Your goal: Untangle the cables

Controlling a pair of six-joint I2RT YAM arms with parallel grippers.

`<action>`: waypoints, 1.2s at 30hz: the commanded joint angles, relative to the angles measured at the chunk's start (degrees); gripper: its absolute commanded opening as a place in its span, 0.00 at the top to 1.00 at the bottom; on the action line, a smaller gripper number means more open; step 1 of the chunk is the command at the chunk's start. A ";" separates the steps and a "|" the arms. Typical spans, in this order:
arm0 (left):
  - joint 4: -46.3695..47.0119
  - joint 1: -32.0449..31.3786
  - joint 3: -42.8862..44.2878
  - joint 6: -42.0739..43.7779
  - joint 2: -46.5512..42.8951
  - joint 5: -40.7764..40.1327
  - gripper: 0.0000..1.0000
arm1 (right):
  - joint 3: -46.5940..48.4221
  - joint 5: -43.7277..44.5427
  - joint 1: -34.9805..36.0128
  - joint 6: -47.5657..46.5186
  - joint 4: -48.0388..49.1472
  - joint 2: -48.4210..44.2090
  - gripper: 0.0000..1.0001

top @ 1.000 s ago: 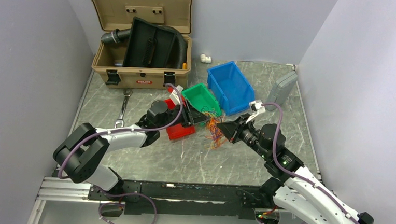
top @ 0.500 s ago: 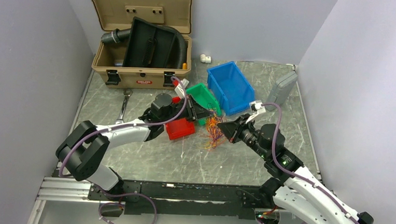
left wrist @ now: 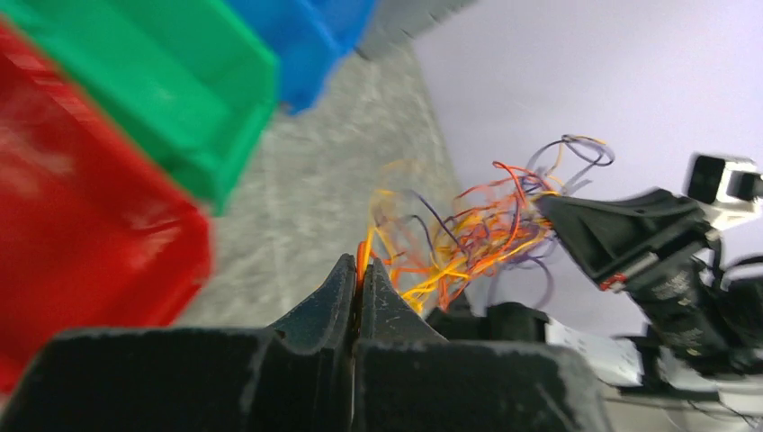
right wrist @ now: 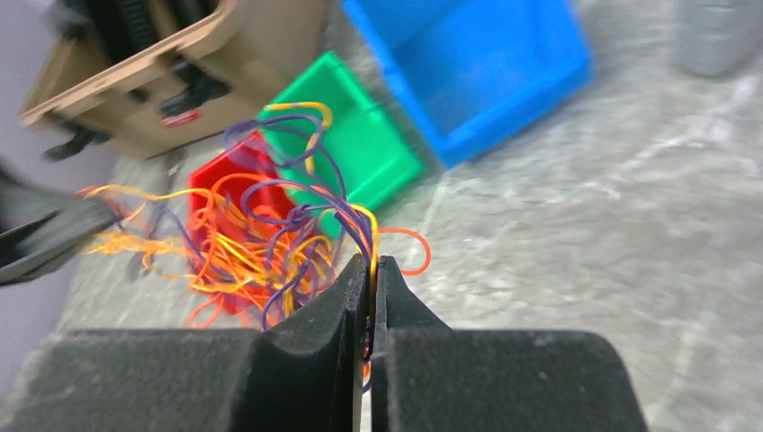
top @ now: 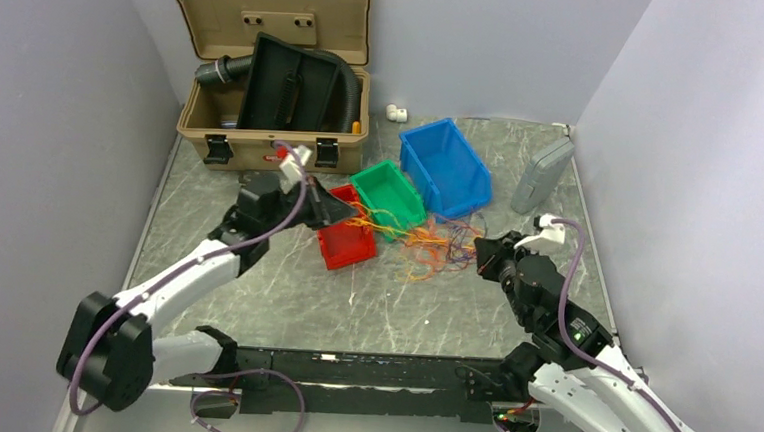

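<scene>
The cables [top: 419,240] are a tangle of hair-thin orange, yellow, red and purple wires, stretched out above the table between my two grippers. My left gripper [top: 351,214] is shut on orange strands at the tangle's left end, over the red bin. In the left wrist view the strands [left wrist: 468,225] fan out from its closed tips [left wrist: 361,263] toward the right gripper [left wrist: 621,238]. My right gripper [top: 480,252] is shut on the tangle's right end. In the right wrist view a yellow strand runs between its closed tips [right wrist: 372,263], and purple and orange loops [right wrist: 261,243] spread to the left.
Red bin [top: 346,242], green bin [top: 389,191] and blue bin [top: 446,165] stand in a row behind the tangle. A tan case [top: 266,79] with a black corrugated hose [top: 351,84] sits at the back left. A wrench [top: 238,207] lies left, and a grey box [top: 543,174] lies right.
My left gripper has shut on the orange strands and pulled back to the left. The right arm has drawn back to the right, and the bundle now spreads out between them.
</scene>
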 commanded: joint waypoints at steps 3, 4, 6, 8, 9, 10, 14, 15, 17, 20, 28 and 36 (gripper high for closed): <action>-22.35 9.91 -0.02 13.55 -11.10 -6.33 1.00 | 5.91 24.52 -0.28 4.77 -17.54 0.26 1.00; -26.14 10.55 0.46 14.81 -12.46 -8.76 1.00 | 7.01 26.19 -0.33 5.97 -20.17 1.31 1.00; -29.40 11.81 0.97 16.22 -14.79 -11.64 1.00 | 8.15 28.16 -0.32 7.54 -22.55 2.80 1.00; -31.59 12.66 0.97 16.98 -16.72 -13.38 1.00 | 8.03 26.67 -0.32 5.36 -20.64 3.06 1.00; -32.17 12.85 0.95 17.26 -17.52 -14.20 1.00 | 7.58 25.45 -0.32 3.98 -19.24 2.77 1.00; -33.04 12.96 1.01 17.42 -18.13 -15.11 1.00 | 7.23 24.59 -0.32 3.56 -18.09 2.43 1.00; -39.01 13.16 2.58 17.02 -20.18 -22.82 1.00 | 6.15 22.96 -0.34 1.97 -15.25 1.84 1.00; -39.81 13.27 2.88 17.29 -20.74 -24.02 1.00 | 6.15 22.36 -0.30 1.50 -14.79 2.14 1.00; -40.41 13.24 3.37 18.56 -21.90 -24.38 1.00 | 6.02 19.08 -0.27 -0.56 -13.24 2.90 1.00; -40.91 13.24 3.99 19.46 -22.94 -23.13 1.00 | 5.21 8.88 -0.34 -6.91 -8.90 4.08 0.85; -32.85 13.17 1.44 20.40 -21.39 -3.67 1.00 | 3.60 -6.36 -0.27 -7.27 -3.11 11.54 0.79; -34.47 12.85 2.39 21.95 -21.98 -1.69 1.00 | 0.98 -27.85 -0.36 -10.10 5.83 21.11 0.25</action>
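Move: Both grippers already pinch the cables, with the tangle hanging between them: its middle is about 17 cm right, 5 back and 4 below the left hand, and some 10 cm left, 2 ahead and 4 below the right. Under the left hand, about 18 cm down, the red bin sits 5 cm ahead and 2 left, the green bin 12 ahead and 7 right. The blue bin lies 24 cm ahead, 9 left and 18 below the right hand. Left hand pulls cables 14 cm left, rebounds slightly; right hand tugs right, then opens, releasing, and sinks leftward 7 cm. ##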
